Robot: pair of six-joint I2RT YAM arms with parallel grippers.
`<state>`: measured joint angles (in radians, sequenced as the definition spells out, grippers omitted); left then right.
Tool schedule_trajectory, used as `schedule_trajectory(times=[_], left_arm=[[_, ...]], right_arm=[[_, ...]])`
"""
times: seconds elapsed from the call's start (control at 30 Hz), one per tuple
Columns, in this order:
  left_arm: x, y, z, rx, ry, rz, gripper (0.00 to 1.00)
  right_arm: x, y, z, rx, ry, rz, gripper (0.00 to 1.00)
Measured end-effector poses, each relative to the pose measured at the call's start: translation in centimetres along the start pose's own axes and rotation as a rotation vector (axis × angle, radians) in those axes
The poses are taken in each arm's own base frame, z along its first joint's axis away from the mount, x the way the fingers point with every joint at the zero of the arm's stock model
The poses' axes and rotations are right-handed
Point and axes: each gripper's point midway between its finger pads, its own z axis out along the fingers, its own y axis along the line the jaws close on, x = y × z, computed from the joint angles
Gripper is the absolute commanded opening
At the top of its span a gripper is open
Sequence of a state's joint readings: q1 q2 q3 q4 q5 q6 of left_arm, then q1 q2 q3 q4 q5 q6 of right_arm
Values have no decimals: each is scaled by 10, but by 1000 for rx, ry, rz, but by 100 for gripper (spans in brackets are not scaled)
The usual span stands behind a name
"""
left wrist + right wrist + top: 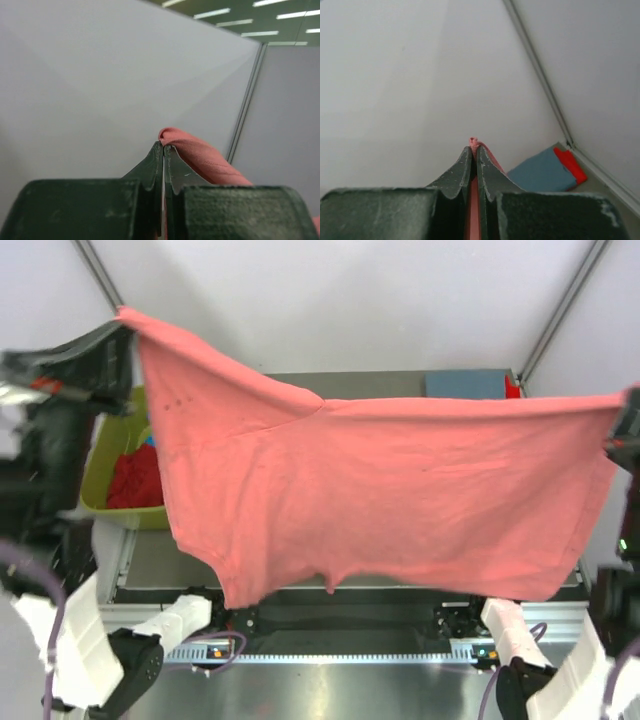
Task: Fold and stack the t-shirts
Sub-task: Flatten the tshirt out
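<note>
A large salmon-pink t-shirt (380,500) hangs spread wide in the air above the table, held by two corners. My left gripper (118,328) is raised at the upper left, shut on one corner of the shirt (200,152). At the right edge my right gripper (628,405) is shut on the other corner (474,142). A folded grey-blue t-shirt (466,383) lies at the back right of the table with a red one (513,388) beside it; both show in the right wrist view, grey-blue (540,174) and red (570,164). Dark red cloth (135,480) lies in the bin.
An olive-green plastic bin (100,465) stands at the left side of the table, with a bit of bright blue cloth (149,440) in it. The hanging shirt hides most of the table (380,383). White walls stand behind and at the right.
</note>
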<state>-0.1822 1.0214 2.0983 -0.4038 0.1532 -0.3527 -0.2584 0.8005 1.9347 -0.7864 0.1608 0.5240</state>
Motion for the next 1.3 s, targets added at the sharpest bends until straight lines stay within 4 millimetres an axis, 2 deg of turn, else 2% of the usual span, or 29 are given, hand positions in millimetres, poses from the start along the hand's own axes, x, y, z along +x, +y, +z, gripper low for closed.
schedule_trajectory(times=[0.03,0.1,0.2,0.23,0.27,0.33,0.43,0.5,0.57,0.6,0.67,0.77,0.87,0.93,0.97,1.07,1.17,1.3], left_arm=[[16,6,8,-6,33,1,0],[59,23,24,-25,127,-3,0],[143,55,49,-58,302,0,0],[164,65,55,-69,344,6,0],[196,81,64,-95,404,19,0],[245,108,78,-142,485,44,0],[310,152,94,-224,578,78,0],[334,178,109,-274,599,91,0],[336,199,135,-306,552,107,0],[331,204,145,-314,523,106,0],[311,212,169,-313,426,105,0],[269,201,189,-260,302,96,0],[231,174,190,-177,217,96,0],[222,157,174,-134,207,84,0],[220,146,158,-109,203,70,0],[234,124,99,-86,270,18,0],[250,103,41,-63,322,-33,0],[289,99,-37,-115,422,-114,0]], right_arm=[[13,0,8,-15,36,-5,0],[55,-3,31,-42,153,-12,0],[125,-16,73,-43,332,-14,0],[148,-23,87,-33,389,-12,0],[169,-29,101,-22,440,-9,0],[207,-39,129,-4,519,1,0],[238,-38,168,-50,549,20,0],[241,-31,193,-80,548,21,0],[233,-18,223,-119,516,15,0],[223,-7,241,-152,479,8,0],[199,13,269,-213,398,-4,0],[172,25,286,-266,305,-13,0],[154,16,288,-268,266,-16,0],[154,4,287,-256,262,-21,0],[159,-5,282,-241,270,-23,0],[190,-32,256,-190,332,-24,0],[234,-64,219,-123,424,-13,0],[299,-113,164,-1,569,12,0]])
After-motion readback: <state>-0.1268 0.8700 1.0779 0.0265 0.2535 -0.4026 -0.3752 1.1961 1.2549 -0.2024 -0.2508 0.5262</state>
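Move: The t-shirt already hangs stretched between both closed grippers, high over the near table. The open middle of the table lies about 32 cm ahead of the left hand, 23 cm to its right and 70 cm down; for the right hand it is some 35 cm ahead, 34 cm left and 60 cm down. The basket sits about 32 cm ahead of the left hand, 33 cm left, and the blue folded stack 60 cm ahead of the right hand, 8 cm right, both far below. The t-shirt, still pinched at two corners, is flung out over the table: both hands sweep fast forward some 35 cm, dipping and then lifting as they reach out. They then drop together, the left pulling back about 20 cm, the right only slightly back. Both wrists end tipped down some 25 degrees, the right also turned counter-clockwise; the grips hold. ##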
